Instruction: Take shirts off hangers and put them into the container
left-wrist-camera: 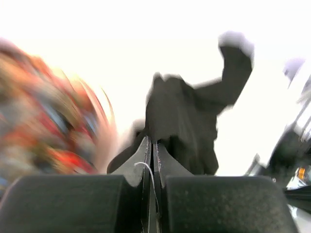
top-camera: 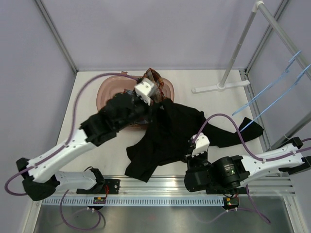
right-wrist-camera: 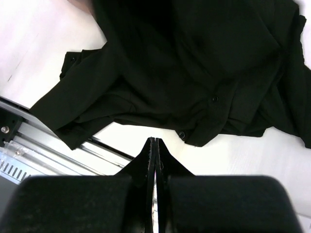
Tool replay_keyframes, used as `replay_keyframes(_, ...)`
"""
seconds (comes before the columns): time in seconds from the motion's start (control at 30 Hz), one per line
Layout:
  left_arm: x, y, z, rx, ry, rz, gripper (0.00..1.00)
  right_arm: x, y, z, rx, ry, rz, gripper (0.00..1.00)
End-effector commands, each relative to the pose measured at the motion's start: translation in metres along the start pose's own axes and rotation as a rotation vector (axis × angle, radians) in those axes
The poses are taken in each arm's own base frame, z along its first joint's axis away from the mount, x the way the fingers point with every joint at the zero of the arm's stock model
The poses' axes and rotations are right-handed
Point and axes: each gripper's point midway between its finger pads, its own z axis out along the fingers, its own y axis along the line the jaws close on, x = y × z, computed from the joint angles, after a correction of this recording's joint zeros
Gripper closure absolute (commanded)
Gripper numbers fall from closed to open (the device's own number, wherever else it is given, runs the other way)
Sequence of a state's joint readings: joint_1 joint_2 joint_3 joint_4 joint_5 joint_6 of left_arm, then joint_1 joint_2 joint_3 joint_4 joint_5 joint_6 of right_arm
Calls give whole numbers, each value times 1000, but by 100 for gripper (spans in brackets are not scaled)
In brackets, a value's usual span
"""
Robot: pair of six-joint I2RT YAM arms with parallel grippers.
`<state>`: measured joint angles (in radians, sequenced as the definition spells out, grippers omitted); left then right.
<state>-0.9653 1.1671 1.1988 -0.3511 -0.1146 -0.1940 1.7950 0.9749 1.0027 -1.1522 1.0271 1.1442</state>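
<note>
The black shirt is partly lifted from the table, off any hanger, its upper left corner by the container. The plaid shirt lies bunched in the container's far right end. My left gripper is at that corner of the black shirt, jaws shut with the fabric at their tips. In the left wrist view, the left gripper has the black shirt ahead and the plaid shirt blurred at left. My right gripper is shut and empty just short of the black shirt hem. Bare light-blue hangers hang at right.
A white rack pole with its foot stands at the back right, and the hangers hang from its rail. The aluminium base rail runs along the near edge, just below the shirt's hem. Purple cables loop off both arms.
</note>
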Motion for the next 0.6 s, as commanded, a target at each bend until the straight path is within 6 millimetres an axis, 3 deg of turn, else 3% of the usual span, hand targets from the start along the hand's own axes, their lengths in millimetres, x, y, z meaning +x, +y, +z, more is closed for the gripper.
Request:
replay_keyframes(0.0,-122,18,-74,-96,-302,270,100,4,17,4,-46,-15,10,100)
replay_keyframes(0.03,-143,21,-86,-121,-355,312,100,7,21,5,-57,-8,8,100)
replay_keyframes(0.07,-179,23,-107,-150,-453,345,100,10,29,6,-83,3,1,100)
replay_keyframes(0.13,-215,37,-122,-214,-523,439,100,17,36,9,-91,15,-19,100)
replay_keyframes(0.17,-245,38,-144,-236,-604,457,100,19,42,10,-105,18,-22,100)
replay_keyframes(0.23,-268,50,-146,-289,-644,511,100,25,51,15,-114,18,-58,100)
replay_keyframes(0.27,-276,51,-148,-292,-653,514,100,23,67,16,-168,7,-72,100)
replay_keyframes(0.3,-303,52,-175,-310,-724,491,100,30,75,20,-191,8,-119,100)
replay_keyframes(0.33,-308,49,-159,-277,-703,500,100,27,100,17,-278,2,-76,100)
replay_keyframes(0.37,-316,47,-160,-262,-706,495,100,29,109,18,-323,-3,-136,100)
replay_keyframes(0.4,-332,41,-184,-257,-744,478,100,36,116,25,-349,12,-149,100)
replay_keyframes(0.43,-334,39,-166,-235,-715,479,100,38,127,27,-397,24,-139,100)
replay_keyframes(0.47,-338,37,-167,-223,-717,468,100,41,159,18,-574,72,-111,100)
replay_keyframes(0.5,-337,37,-166,-216,-701,459,100,52,166,24,-616,112,-107,100)
replay_keyframes(0.53,-342,33,-174,-208,-724,453,100,47,172,32,-642,126,-70,100)
replay_keyframes(0.57,-340,33,-173,-199,-716,450,100,49,191,24,-750,165,-64,100)
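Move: The left hand already has the black shirt pinched clear of the table; the container's middle lies about 17 cm ahead of it, 12 cm left and 24 cm below, the plaid shirt inside some 15 cm ahead, 8 cm left and 22 cm below. The right hand is shut and empty, with the black shirt's loose near end roughly 15 cm to its left, level with it fore and aft, and 15 cm lower. The left hand keeps its pinch and whips the black shirt steeply up by nearly 40 cm, swinging about 10 cm left towards the container's side as its fingers tip upward some 50 degrees. Meanwhile the right hand, still shut on nothing, speeds left about 12 cm, sinking and drawing back a little, towards the shirt's near end and turning counter-clockwise. ##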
